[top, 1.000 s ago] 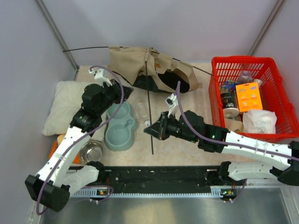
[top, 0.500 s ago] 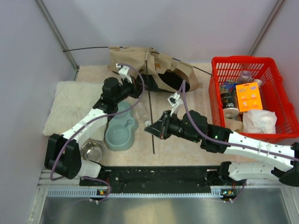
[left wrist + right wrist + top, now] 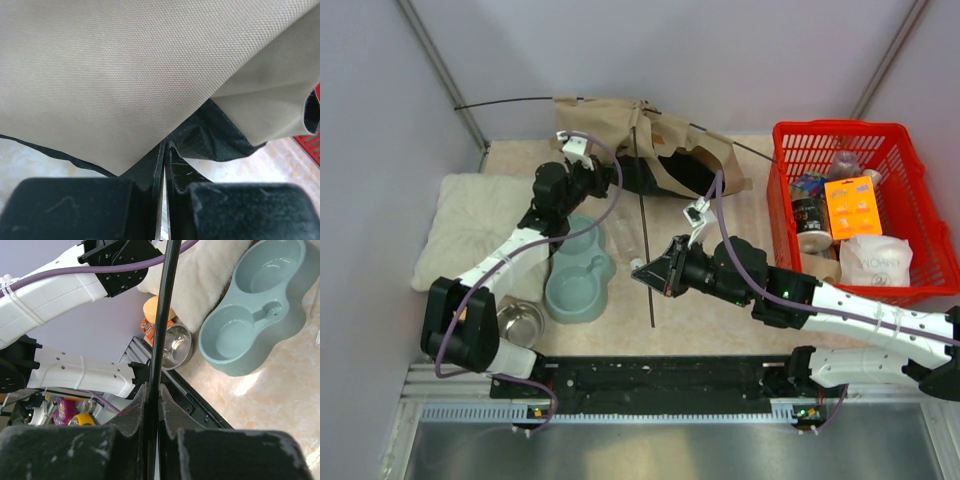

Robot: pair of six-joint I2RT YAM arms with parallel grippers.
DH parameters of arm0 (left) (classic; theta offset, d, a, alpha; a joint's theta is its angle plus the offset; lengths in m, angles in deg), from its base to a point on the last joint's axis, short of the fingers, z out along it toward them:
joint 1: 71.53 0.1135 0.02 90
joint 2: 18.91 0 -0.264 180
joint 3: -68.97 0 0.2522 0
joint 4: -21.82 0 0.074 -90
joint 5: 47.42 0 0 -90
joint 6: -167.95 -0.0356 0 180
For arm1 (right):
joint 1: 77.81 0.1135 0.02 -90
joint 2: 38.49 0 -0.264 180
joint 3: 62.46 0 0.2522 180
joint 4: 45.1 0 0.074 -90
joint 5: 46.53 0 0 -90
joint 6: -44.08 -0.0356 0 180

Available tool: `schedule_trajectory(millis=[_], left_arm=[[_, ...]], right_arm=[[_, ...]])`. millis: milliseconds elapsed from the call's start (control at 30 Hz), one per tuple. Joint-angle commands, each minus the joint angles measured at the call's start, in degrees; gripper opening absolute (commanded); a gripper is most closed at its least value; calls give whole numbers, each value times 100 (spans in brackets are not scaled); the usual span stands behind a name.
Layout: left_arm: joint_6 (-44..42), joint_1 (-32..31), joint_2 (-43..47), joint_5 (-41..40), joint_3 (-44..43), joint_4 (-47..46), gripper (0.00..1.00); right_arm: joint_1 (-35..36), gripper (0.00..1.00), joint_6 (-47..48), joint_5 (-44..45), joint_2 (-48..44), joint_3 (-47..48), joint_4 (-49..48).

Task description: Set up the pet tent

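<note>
The pet tent (image 3: 620, 135) lies collapsed at the back of the table, tan fabric with dark lining showing. My left gripper (image 3: 603, 178) is at its near left edge. In the left wrist view the tan cloth (image 3: 150, 75) fills the upper part of the frame, and the left gripper (image 3: 165, 145) is shut with a fold of dark lining (image 3: 210, 135) pinched at its tips. A thin black pole (image 3: 642, 215) runs from the tent toward the near edge. My right gripper (image 3: 642, 275) is shut on that pole (image 3: 165, 300), which passes straight between the closed tips of the right gripper (image 3: 152, 387).
A teal double pet bowl (image 3: 578, 275) and a steel bowl (image 3: 518, 322) sit below the left arm. A cream pillow (image 3: 470, 225) lies at the left, and a clear bottle (image 3: 623, 238) beside the pole. A red basket (image 3: 790, 190) with packaged goods stands at the right. Another black pole (image 3: 500, 103) juts left from the tent.
My left arm has moved lower at the tent's near left edge, and its jaws have closed there. The right arm still holds the pole, barely moved.
</note>
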Motion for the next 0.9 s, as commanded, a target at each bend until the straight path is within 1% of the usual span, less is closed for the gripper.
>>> schedule_trajectory(millis=[0, 100, 167, 300, 367, 433, 500, 567, 633, 700, 800, 833, 867], left_arm=[[-237, 86, -152, -77, -182, -817, 8], [-351, 121, -284, 185, -226, -1019, 9], [-430, 121, -310, 406, -121, -1413, 8], [-290, 121, -188, 617, 134, -1819, 8], [-133, 129, -74, 740, 222, -1855, 9], [104, 121, 84, 1064, 371, -2073, 10], [464, 121, 199, 1345, 590, -2616, 12], [624, 112, 165, 1373, 723, -3092, 14], [476, 112, 7, 1172, 680, -3199, 19], [256, 112, -134, 795, 531, -3069, 25], [-17, 112, -205, -267, 355, -2595, 48], [-113, 121, -188, -497, 311, -2428, 52], [-210, 121, -187, -673, 284, -2269, 53]], right_arm=[[-24, 0, 42, 491, -143, 248, -233], [-24, 0, -125, 456, -91, 441, -128], [-24, 0, -291, 430, -3, 652, 65], [-24, 0, -669, 447, 42, 943, 224], [-33, 0, -854, 508, 15, 995, 250], [-24, 0, -977, 535, -29, 1039, 286], [-24, 0, -1039, 535, -38, 1101, 356], [-24, 0, -1066, 509, -38, 1127, 356], [-33, 0, -1092, 465, -38, 1127, 356], [-33, 0, -1110, 447, -38, 1092, 348], [-24, 0, -1127, 456, -55, 1057, 339], [-24, 0, -1136, 456, -55, 1048, 339], [-24, 0, -1127, 456, -64, 1048, 330]])
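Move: Just above and ahead of the left fingertips hangs the tan tent panel, its middle about 8 cm forward, 3 cm left and 7 cm up. The black lining is roughly 6 cm ahead and 5 cm right, slightly lower; the tent peak some 15 cm ahead, 7 cm right, 12 cm up. From the right hand, which already holds the black pole, the peak lies about 42 cm straight ahead and a little higher. Raising the black pole in still-shut fingers, the right hand lifts about 5 cm and rolls its wrist some 10 degrees, then holds. Beside the tan panel the left hand edges forward, draws back a few centimetres while rising about 4 cm, then starts forward again, fingers tipping up about 15 degrees and parting from nearly shut to half open before the black lining. ##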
